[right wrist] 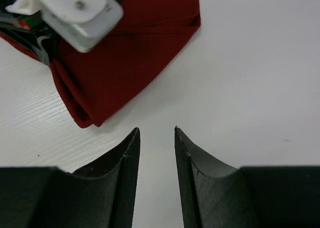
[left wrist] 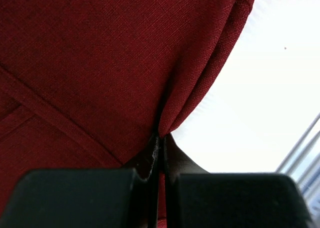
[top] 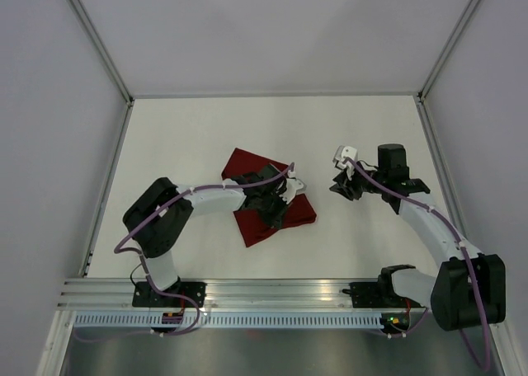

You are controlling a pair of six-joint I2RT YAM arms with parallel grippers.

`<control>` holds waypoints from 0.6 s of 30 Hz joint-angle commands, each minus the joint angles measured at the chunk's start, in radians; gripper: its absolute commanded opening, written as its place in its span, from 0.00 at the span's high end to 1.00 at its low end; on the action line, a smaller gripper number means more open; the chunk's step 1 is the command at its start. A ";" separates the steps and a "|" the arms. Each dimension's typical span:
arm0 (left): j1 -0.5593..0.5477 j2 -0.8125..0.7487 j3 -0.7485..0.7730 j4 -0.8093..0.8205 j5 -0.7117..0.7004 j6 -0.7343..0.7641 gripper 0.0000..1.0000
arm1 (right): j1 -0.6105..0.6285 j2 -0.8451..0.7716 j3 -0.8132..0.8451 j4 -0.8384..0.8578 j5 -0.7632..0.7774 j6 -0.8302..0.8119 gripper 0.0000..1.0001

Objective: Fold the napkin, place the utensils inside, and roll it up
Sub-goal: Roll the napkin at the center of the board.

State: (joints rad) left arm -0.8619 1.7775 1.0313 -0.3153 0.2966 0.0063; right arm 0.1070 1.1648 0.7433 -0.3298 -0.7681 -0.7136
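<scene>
The dark red napkin [top: 254, 227] lies folded in the middle of the white table, partly under my left arm. My left gripper [top: 276, 213] is down on it, shut on a pinched fold of the cloth. In the left wrist view the napkin [left wrist: 100, 63] fills most of the frame and its fold runs into the left gripper [left wrist: 161, 140]. My right gripper [top: 341, 186] hovers to the right of the napkin, apart from it. In the right wrist view the right gripper [right wrist: 156, 130] is open over bare table, with the napkin [right wrist: 125, 58] ahead at the upper left. The utensils are out of view.
The white table [top: 190, 145] is closed in by pale walls at the back and both sides. An aluminium rail [top: 272, 289] carrying the arm bases runs along the near edge. The white body of the left wrist [right wrist: 75, 10] shows over the napkin in the right wrist view.
</scene>
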 commanded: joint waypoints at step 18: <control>0.187 0.212 0.170 -0.211 0.403 0.093 0.98 | 0.561 -0.005 -0.154 0.118 0.271 -0.165 0.57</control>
State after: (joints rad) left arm -0.6941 1.9522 1.1835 -0.4847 0.6655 0.0452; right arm 0.5865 1.1599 0.6289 -0.3149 -0.5861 -0.8448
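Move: The napkin's right end lies about 7 cm back, 12 cm to the left and 13 cm below the open right hand. From that hand, the left gripper's pinch on the folded edge is about 8 cm back and 25 cm left, and the napkin's near corner about 15 cm back and 32 cm left. The right end is some 12 cm to the right of the left hand and about level with it fore and aft. The left fingers, still shut on the folded edge close to the board, keep their pinch almost in place while the wrist tips about 20 degrees, swinging the fingers' aim back towards the base. The right hand, touching nothing, sweeps some 9 cm left and as far back, sinking about 5 cm towards the napkin's right end, turning counter-clockwise with fingers open. ##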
